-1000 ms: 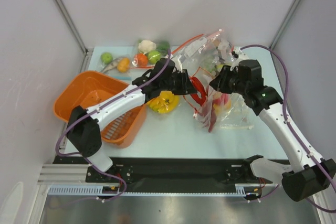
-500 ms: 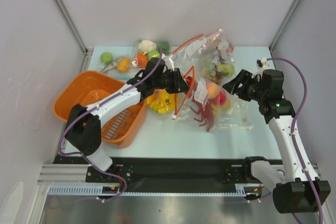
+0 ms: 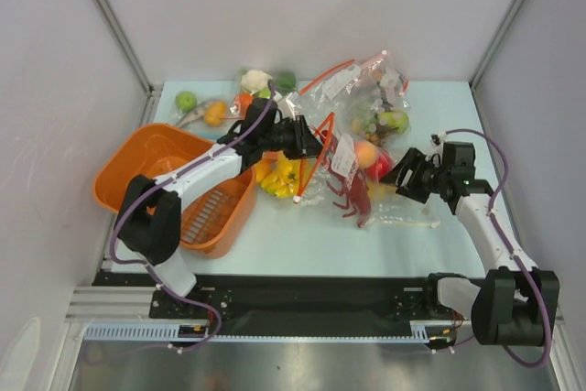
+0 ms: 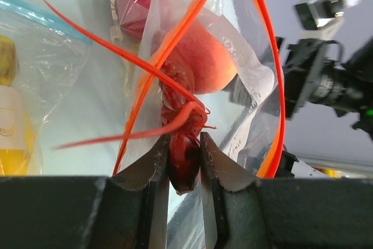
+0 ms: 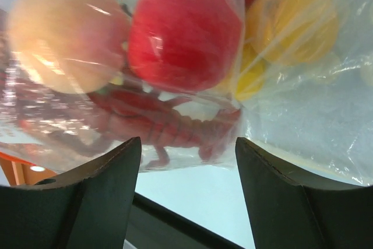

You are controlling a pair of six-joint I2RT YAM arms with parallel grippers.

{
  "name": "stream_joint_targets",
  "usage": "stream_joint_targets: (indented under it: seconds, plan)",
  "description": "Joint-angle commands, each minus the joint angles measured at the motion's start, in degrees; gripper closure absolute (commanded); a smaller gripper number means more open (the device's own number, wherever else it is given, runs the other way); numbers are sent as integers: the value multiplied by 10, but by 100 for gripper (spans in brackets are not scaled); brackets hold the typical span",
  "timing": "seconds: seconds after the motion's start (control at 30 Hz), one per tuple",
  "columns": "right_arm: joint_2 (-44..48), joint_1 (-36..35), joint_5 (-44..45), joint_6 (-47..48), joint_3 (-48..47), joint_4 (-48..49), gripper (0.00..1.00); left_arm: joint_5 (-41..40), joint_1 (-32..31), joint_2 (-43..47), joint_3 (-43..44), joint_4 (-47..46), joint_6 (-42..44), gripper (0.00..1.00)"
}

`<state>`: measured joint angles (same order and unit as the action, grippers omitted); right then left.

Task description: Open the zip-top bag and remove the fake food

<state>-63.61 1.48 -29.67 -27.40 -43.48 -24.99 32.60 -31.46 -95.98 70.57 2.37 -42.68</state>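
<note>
The zip-top bag (image 3: 341, 160) lies crumpled at mid-table, its orange-red zip strip (image 4: 265, 56) spread wide into a loop. My left gripper (image 3: 318, 142) is at the bag's mouth, shut on an end of the dark-red lobster (image 4: 184, 158), whose thin red feelers stick out past the strip. The lobster's body (image 3: 355, 199) still lies in the bag beside a peach fruit (image 3: 365, 153) and a red apple (image 3: 381, 166). My right gripper (image 3: 409, 177) stands open just right of the bag, touching nothing. Through the plastic its camera sees the red apple (image 5: 183, 30), peach fruit (image 5: 64, 33) and lobster (image 5: 157, 123).
An orange basket (image 3: 137, 171) stands at the left under the left arm. A bagged banana bunch (image 3: 282, 177) lies beside the left gripper. Another clear bag with a green apple (image 3: 394, 120) sits behind. A cauliflower (image 3: 256, 79) and loose fruits (image 3: 214, 113) line the back.
My right gripper opened, let go of the bag and drew back right and toward the near edge. The bag sank onto the table. My left gripper shifted slightly left, still gripping the lobster.
</note>
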Motion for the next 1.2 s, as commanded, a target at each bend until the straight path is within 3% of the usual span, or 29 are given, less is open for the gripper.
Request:
stream_joint_targets:
  seconds: [0.0, 0.33, 0.6, 0.83, 0.93, 0.97, 1.0, 1.17]
  plan:
    - [-27, 5, -40, 18, 30, 47, 29, 35, 16, -7, 0, -61, -17, 100]
    - [-111, 5, -130, 18, 83, 220, 31, 76, 25, -33, 2, -92, -40, 100]
    - [-150, 2, -159, 23, 109, 282, 36, 89, 33, -49, 4, -105, -50, 100]
    - [-196, -9, -181, 22, 102, 317, 65, 103, 35, -56, 14, -107, -49, 100]
    - [-200, -9, -182, 30, 97, 305, 85, 106, 37, -57, 14, -109, -50, 100]
    - [-201, -10, -180, 34, 96, 299, 96, 110, 39, -57, 14, -111, -50, 100]
    - [-198, -9, -174, 37, 95, 294, 100, 112, 40, -57, 14, -112, -50, 100]
    - [-137, 8, -112, 53, 83, 229, 100, 138, 53, -50, 16, -121, -56, 100]
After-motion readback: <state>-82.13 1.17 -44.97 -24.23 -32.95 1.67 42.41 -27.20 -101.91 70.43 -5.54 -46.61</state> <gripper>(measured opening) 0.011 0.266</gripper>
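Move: Some 8 cm below the open right hand, 3 cm to its left and 1 cm ahead, lies the right-hand side of the lobster bag's loose film. The red apple sits about 4 cm ahead of that spot and 3 cm above it; the peach lies roughly 8 cm ahead and 8 cm left of the hand, and the lobster's body 9 cm left and 1 cm ahead. From the left hand that film is some 15 cm right, 6 cm back and 11 cm below. Sinking about 7.5 cm beside the red apple, the right hand also works some 3.5 cm left in under the bag's side, turning around 15 degrees counter-clockwise as it goes. Once low, its wide-open fingers shut fully and pinch the clear film just below the apple. The left hand keeps its grip on the lobster's end by the bag's mouth, easing about 2 cm forward and slightly down. ##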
